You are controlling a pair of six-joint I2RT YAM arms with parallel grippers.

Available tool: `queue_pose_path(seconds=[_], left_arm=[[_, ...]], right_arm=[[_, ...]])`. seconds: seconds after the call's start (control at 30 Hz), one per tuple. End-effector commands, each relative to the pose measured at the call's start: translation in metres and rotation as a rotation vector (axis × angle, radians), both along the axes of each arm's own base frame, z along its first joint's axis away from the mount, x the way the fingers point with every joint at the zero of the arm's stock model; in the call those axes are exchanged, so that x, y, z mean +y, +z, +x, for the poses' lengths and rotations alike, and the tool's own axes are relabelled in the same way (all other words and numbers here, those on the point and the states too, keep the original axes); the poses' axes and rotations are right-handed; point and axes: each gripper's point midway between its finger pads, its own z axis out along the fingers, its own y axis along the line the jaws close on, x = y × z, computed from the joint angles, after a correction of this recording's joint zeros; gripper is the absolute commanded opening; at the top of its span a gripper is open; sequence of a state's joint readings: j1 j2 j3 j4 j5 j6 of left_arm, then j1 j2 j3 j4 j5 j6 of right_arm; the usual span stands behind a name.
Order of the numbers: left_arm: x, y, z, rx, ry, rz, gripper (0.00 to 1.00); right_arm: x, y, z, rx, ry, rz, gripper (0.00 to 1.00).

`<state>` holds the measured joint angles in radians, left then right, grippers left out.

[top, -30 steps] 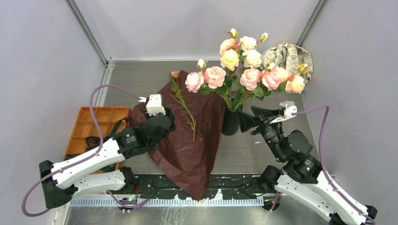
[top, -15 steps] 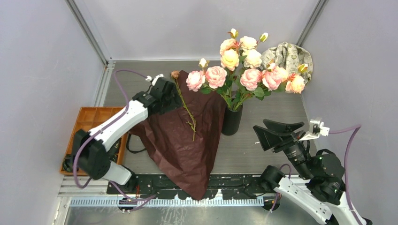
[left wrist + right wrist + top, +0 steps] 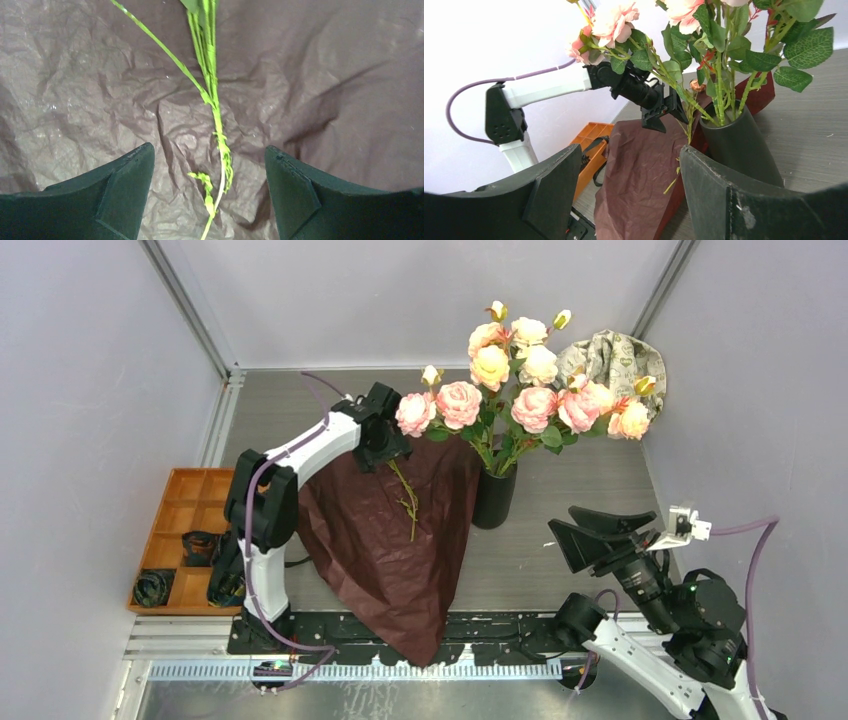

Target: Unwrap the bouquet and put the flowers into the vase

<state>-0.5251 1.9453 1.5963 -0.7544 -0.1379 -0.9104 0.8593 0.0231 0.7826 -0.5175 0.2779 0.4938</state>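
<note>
The flowers (image 3: pixel 520 390), pink, peach and cream roses, stand in the black vase (image 3: pixel 492 498), which also shows in the right wrist view as the vase (image 3: pixel 739 145). The bouquet's dark red wrapping paper (image 3: pixel 400 540) lies spread out but creased, its right edge standing up beside the vase. One loose green stem (image 3: pixel 405 495) rests on it. My left gripper (image 3: pixel 388 448) hovers open over that stem's upper part, hiding its head. In the left wrist view, the stem (image 3: pixel 215 110) runs between the jaws of that gripper (image 3: pixel 209 150), untouched. My right gripper (image 3: pixel 562 520) is open and empty, near and right of the vase.
An orange compartment tray (image 3: pixel 190 510) with dark strap-like items sits at the left edge. A beige patterned cloth (image 3: pixel 615 355) lies at the back right behind the blooms. Grey walls close in on both sides and at the back.
My left arm swung from the near left out to the far end of the paper, and its jaws widened over the stem. My right arm pulled back from the vase toward the near right.
</note>
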Motion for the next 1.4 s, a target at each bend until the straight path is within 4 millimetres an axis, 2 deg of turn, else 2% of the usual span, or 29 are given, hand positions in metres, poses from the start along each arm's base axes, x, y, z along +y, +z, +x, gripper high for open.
queue_pose_path(seconds=[0.0,0.33,0.67,1.03,1.17,1.37], left_arm=[[0.004,-0.001,0.016,0.019,0.041,-0.016,0.8],[0.014,-0.031,0.051,0.071,0.09,-0.005,0.79],[0.029,-0.042,0.091,0.09,0.126,0.012,0.77],[0.04,-0.053,0.113,0.097,0.148,0.038,0.75],[0.041,-0.056,0.117,0.097,0.144,0.047,0.7],[0.041,-0.06,0.121,0.09,0.137,0.04,0.51]], right_arm=[[-0.018,0.015,-0.009,-0.017,-0.028,0.038,0.77],[-0.015,0.012,-0.009,-0.008,-0.016,0.034,0.77],[-0.012,0.008,-0.007,0.004,-0.016,0.033,0.77],[-0.011,0.006,-0.005,0.008,-0.019,0.036,0.77],[-0.01,0.005,-0.004,0.013,-0.022,0.034,0.77],[-0.01,0.003,-0.003,0.018,-0.021,0.037,0.77]])
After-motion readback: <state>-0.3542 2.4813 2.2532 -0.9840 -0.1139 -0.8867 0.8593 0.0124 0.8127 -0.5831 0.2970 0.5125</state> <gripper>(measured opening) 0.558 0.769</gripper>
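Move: The last flower lies on the wrapping paper, its leafy upper stem about 12 cm ahead of the left hand, 4 cm to its left and 7 cm lower. Its blossom is some 8 cm beyond that spot. The vase stands about 22 cm to the left hand's right and 7 cm back, its middle roughly level in height. From the raised right hand, the leafy stem is about 38 cm ahead, 31 cm left and 33 cm below. With its fingers open, the left hand first sinks, then glides mainly forward along the last flower's stem towards the leafy part, some 11 cm forward, 6 cm down and a little to the left in all. Over the leaves it slows almost to a stop, having turned slightly counter-clockwise, and its fingers begin to close on either side of the stem, narrowing by about a quarter without yet pinching it. ##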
